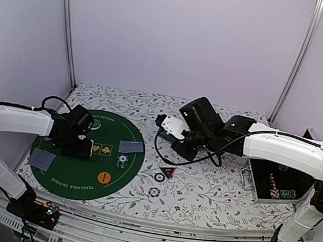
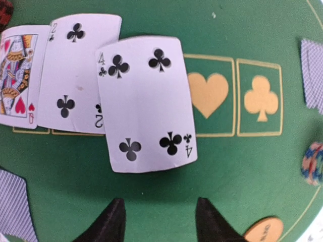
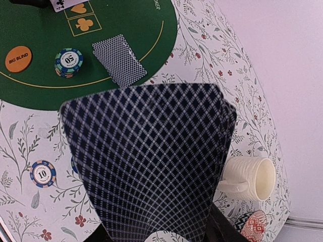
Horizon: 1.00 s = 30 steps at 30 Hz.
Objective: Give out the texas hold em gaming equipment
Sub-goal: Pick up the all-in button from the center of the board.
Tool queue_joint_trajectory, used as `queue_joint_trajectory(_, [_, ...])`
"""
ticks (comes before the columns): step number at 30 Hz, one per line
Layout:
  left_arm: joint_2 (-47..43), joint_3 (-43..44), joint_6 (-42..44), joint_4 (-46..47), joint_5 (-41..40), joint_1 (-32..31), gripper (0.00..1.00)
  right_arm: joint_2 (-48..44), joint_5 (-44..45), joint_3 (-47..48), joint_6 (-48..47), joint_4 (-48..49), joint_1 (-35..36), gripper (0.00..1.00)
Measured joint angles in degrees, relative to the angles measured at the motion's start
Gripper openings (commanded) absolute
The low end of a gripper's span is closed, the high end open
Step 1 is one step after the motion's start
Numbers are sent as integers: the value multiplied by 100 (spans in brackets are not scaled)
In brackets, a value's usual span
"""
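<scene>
My left gripper (image 2: 161,217) is open and empty, hovering just above the round green mat (image 1: 86,176). In front of it lie three face-up cards: the four of clubs (image 2: 144,103), the two of clubs (image 2: 75,70) and a queen of hearts (image 2: 17,75). My right gripper (image 1: 172,129) is shut on a deck of blue-backed cards (image 3: 146,161), held above the floral table beside the mat. Face-down cards (image 1: 131,147) (image 1: 42,159), a chip stack (image 1: 122,161) and the orange button (image 1: 104,178) lie on the mat. The triangular marker (image 1: 167,172) and a single chip (image 1: 153,192) lie off the mat.
An open case (image 1: 275,185) with chips stands at the right. A cream mug (image 3: 250,179) lies on its side and a red-patterned dish (image 3: 255,227) sits near it, below my right gripper. A ring-like disc (image 1: 158,176) lies by the marker. Frame posts stand at the back.
</scene>
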Motion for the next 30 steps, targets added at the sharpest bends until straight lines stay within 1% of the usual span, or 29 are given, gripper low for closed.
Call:
queue_joint_trajectory(2, [0, -151, -205, -24, 111, 9, 23, 0, -2, 0, 0, 2, 0, 45])
queue_joint_trajectory(3, [0, -251, -243, -44, 184, 22, 21, 0, -7, 0, 0, 0, 0, 45])
queue_joint_trajectory(7, [44, -468, -422, -52, 286, 81, 20, 0, -33, 0, 0, 2, 0, 45])
queue_joint_trajectory(14, [177, -422, -439, 162, 361, 393, 19, 0, -33, -2, 0, 2, 0, 45])
queue_joint_trajectory(21, [372, -295, -330, 356, 249, 623, 19, 0, -33, -2, 0, 2, 0, 45])
queue_joint_trajectory(30, [525, -184, -111, 404, 109, 660, 19, 0, -33, -2, 0, 2, 0, 45])
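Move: The near edge of the four of clubs is what the left hand goes for; the card's middle lies about 5 cm ahead, 1 cm left and 4 cm below. The two of clubs lies some 7 cm ahead and 6 cm left, the orange big blind button 4 cm back and 7 cm right. From the right hand, the four is about 25 cm left, 4 cm back and 19 cm below. Left hand closes, dropping back and down 3 cm, then slides forward-left about 4 cm to the four's near edge. ##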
